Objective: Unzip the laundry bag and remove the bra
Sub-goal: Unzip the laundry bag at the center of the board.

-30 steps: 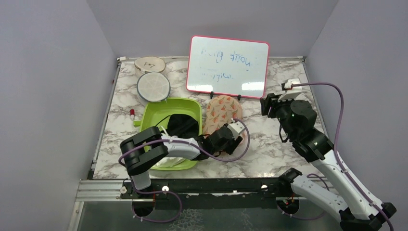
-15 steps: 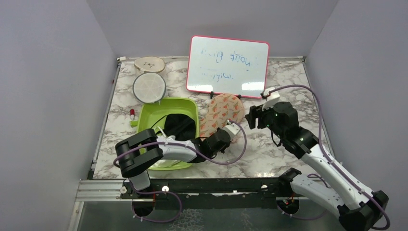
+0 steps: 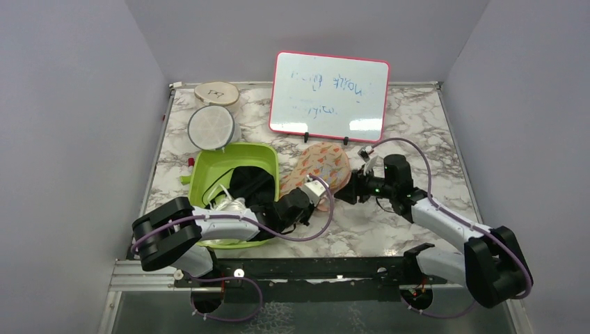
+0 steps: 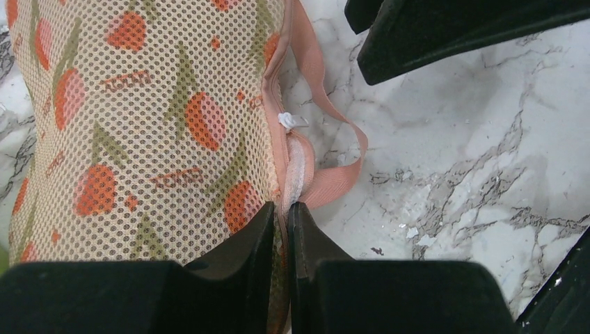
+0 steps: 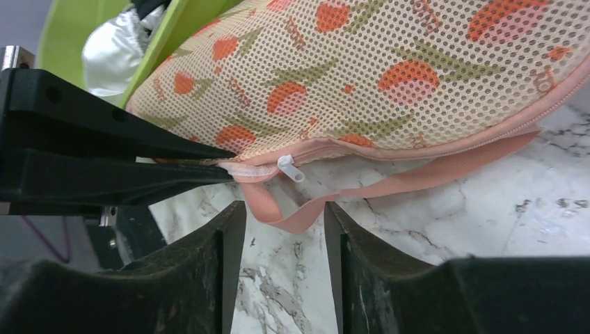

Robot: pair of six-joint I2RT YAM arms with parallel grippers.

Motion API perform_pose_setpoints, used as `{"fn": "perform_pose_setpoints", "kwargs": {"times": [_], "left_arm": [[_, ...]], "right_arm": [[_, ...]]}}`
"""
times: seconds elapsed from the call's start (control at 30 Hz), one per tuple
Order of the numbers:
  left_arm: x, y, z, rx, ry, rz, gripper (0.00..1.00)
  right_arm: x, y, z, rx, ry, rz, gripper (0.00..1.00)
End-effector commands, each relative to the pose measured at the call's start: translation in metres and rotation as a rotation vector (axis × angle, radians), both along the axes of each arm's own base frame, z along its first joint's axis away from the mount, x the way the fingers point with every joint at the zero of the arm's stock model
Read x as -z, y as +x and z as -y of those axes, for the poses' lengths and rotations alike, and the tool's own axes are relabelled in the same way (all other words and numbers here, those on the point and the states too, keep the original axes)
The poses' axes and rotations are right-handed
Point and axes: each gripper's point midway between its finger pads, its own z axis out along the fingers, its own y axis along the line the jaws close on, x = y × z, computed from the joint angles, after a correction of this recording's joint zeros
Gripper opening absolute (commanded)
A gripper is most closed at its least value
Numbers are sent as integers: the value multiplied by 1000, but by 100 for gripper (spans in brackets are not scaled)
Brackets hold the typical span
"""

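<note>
The laundry bag (image 3: 322, 165), peach mesh printed with orange and green leaves, lies on the marble between the green tub and the whiteboard. My left gripper (image 3: 306, 197) is shut on its near edge, pinching the zipper seam (image 4: 282, 207). A white zipper pull (image 4: 292, 121) sits just beyond the pinch, beside a pink ribbon loop (image 4: 341, 174). My right gripper (image 3: 348, 193) is low at the bag's right side, open, its fingers either side of the loop (image 5: 284, 207), with the pull (image 5: 291, 168) just ahead. The bra is hidden.
A green tub (image 3: 209, 170) with a black garment (image 3: 250, 182) and white cloth (image 3: 229, 207) touches the bag's left side. A whiteboard (image 3: 329, 96) stands behind. A white mesh disc (image 3: 210, 127) and a wooden disc (image 3: 216, 92) lie at the back left.
My left gripper closed on the bag's edge and pulled left, and bag and tub shifted left with it. My right arm swung down and left to the bag's zipper end.
</note>
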Motion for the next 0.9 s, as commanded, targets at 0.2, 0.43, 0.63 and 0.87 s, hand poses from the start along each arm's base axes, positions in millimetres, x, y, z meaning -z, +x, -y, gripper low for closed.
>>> {"fn": "perform_pose_setpoints", "kwargs": {"times": [0.2,0.43,0.63,0.87], "left_arm": [[-8,-7,0,32,-78,-25,0],[-11,-8,8,46,-99,-33,0],[-10,-10,12,58,-110,-50,0],[-13,-12,11,64,-120,-49,0]], "right_arm": [[-3,-3,-22,-212,194,-43,45],[15,1,-26,-218,201,-100,48],[26,0,-28,-241,200,-116,48],[38,1,-33,-258,234,-160,40]]}}
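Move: The left hand already pinches the bag's edge at the end of the zip; the zip pull is some 2 cm ahead of it, 3 cm to its right and about 1 cm lower. From the open right hand the zip pull lies level ahead, about 4 cm to the left and 4 cm down. The laundry bag's body centres 6 cm ahead, 7 cm left and 5 cm below the right hand; the strap loop is 1 cm back, 3 cm left, 5 cm below. Keeping its pinch on the bag's edge beside the zip end, the left hand eases back about 1 cm. The right hand sinks about 4 cm and slides some 2.5 cm left towards the zip pull, turning roughly 20 degrees so its fingers point more to the left; they stay about half open and arrive around the pull, one fingertip close beside it. ##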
